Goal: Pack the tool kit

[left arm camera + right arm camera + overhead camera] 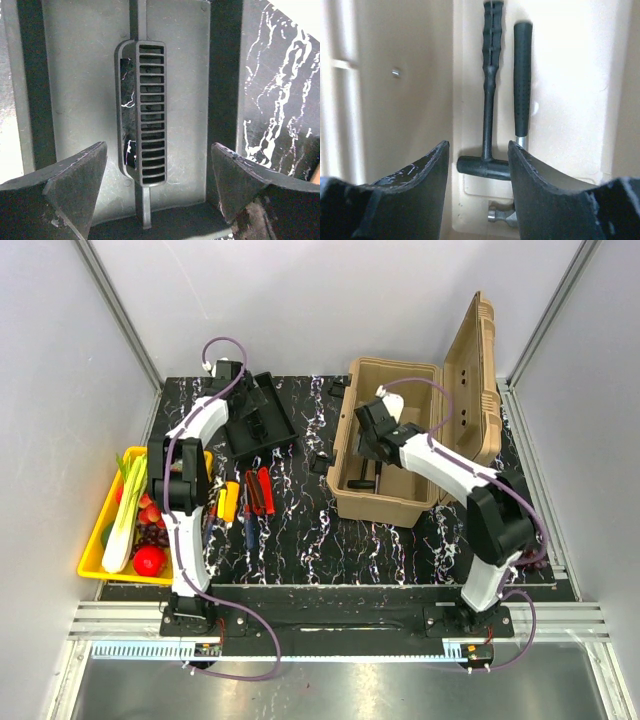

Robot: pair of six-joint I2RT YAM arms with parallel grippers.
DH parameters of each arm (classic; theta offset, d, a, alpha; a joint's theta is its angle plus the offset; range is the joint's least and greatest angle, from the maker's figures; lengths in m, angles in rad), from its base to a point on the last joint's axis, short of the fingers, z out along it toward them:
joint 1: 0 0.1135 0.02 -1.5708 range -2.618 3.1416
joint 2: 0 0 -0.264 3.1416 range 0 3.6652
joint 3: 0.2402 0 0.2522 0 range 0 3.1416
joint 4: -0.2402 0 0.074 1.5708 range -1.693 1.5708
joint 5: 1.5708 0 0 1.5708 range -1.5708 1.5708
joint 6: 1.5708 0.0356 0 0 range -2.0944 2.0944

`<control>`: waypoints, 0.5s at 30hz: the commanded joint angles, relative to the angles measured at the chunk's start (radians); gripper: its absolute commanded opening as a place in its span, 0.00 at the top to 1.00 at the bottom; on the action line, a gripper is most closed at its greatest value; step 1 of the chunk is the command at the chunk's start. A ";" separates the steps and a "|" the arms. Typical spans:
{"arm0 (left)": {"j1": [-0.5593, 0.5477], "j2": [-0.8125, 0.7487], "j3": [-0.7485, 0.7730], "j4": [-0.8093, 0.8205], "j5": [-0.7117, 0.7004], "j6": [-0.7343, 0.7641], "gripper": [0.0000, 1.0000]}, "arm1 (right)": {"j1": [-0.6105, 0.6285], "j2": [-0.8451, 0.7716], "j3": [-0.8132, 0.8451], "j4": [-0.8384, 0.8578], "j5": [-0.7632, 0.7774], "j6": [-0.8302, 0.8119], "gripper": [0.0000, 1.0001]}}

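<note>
The tan toolbox stands open at the right, its lid upright. A black mallet and a black-gripped hammer lie on its floor. My right gripper hangs inside the box, open just above the mallet head and holding nothing. The black inner tray lies on the table at the back left. My left gripper is open over the tray's slotted handle, apart from it. Red-, yellow- and blue-handled tools lie on the table.
A yellow tray of vegetables sits at the left table edge, next to the left arm. Two small black latches stick out from the left side of the toolbox. White walls enclose the table on three sides.
</note>
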 commanded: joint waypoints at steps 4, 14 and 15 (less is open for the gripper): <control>-0.012 0.110 0.147 -0.035 -0.034 0.034 0.27 | -0.006 -0.181 0.114 -0.062 0.175 -0.024 0.44; -0.029 0.217 0.237 -0.098 -0.098 0.068 0.38 | -0.004 -0.272 0.226 -0.079 0.236 -0.078 0.42; -0.027 0.229 0.254 -0.109 -0.098 0.071 0.44 | -0.004 -0.276 0.232 -0.077 0.233 -0.076 0.41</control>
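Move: The black tray's handle lies about 3 cm ahead of the left hand, 1 cm to its left and 7 cm below; the red-handled pliers are some 23 cm back and 3 cm right. The right hand, inside the toolbox, has the claw hammer 3 cm ahead, 3 cm right and 7 cm below, and the mallet 5 cm ahead and 1 cm left; from it the tray handle is about 18 cm ahead and 38 cm left. The left hand sinks about 5 cm onto the black tray's handle, easing slightly forward while its fingers narrow from wide open to roughly two thirds, one coming down on each side of the handle without clasping it. Meanwhile the right hand, already clear of the hammer, climbs quickly some 16 cm out of the toolbox and drifts a little right, its part-open fingers tipping up about 20 degrees. ##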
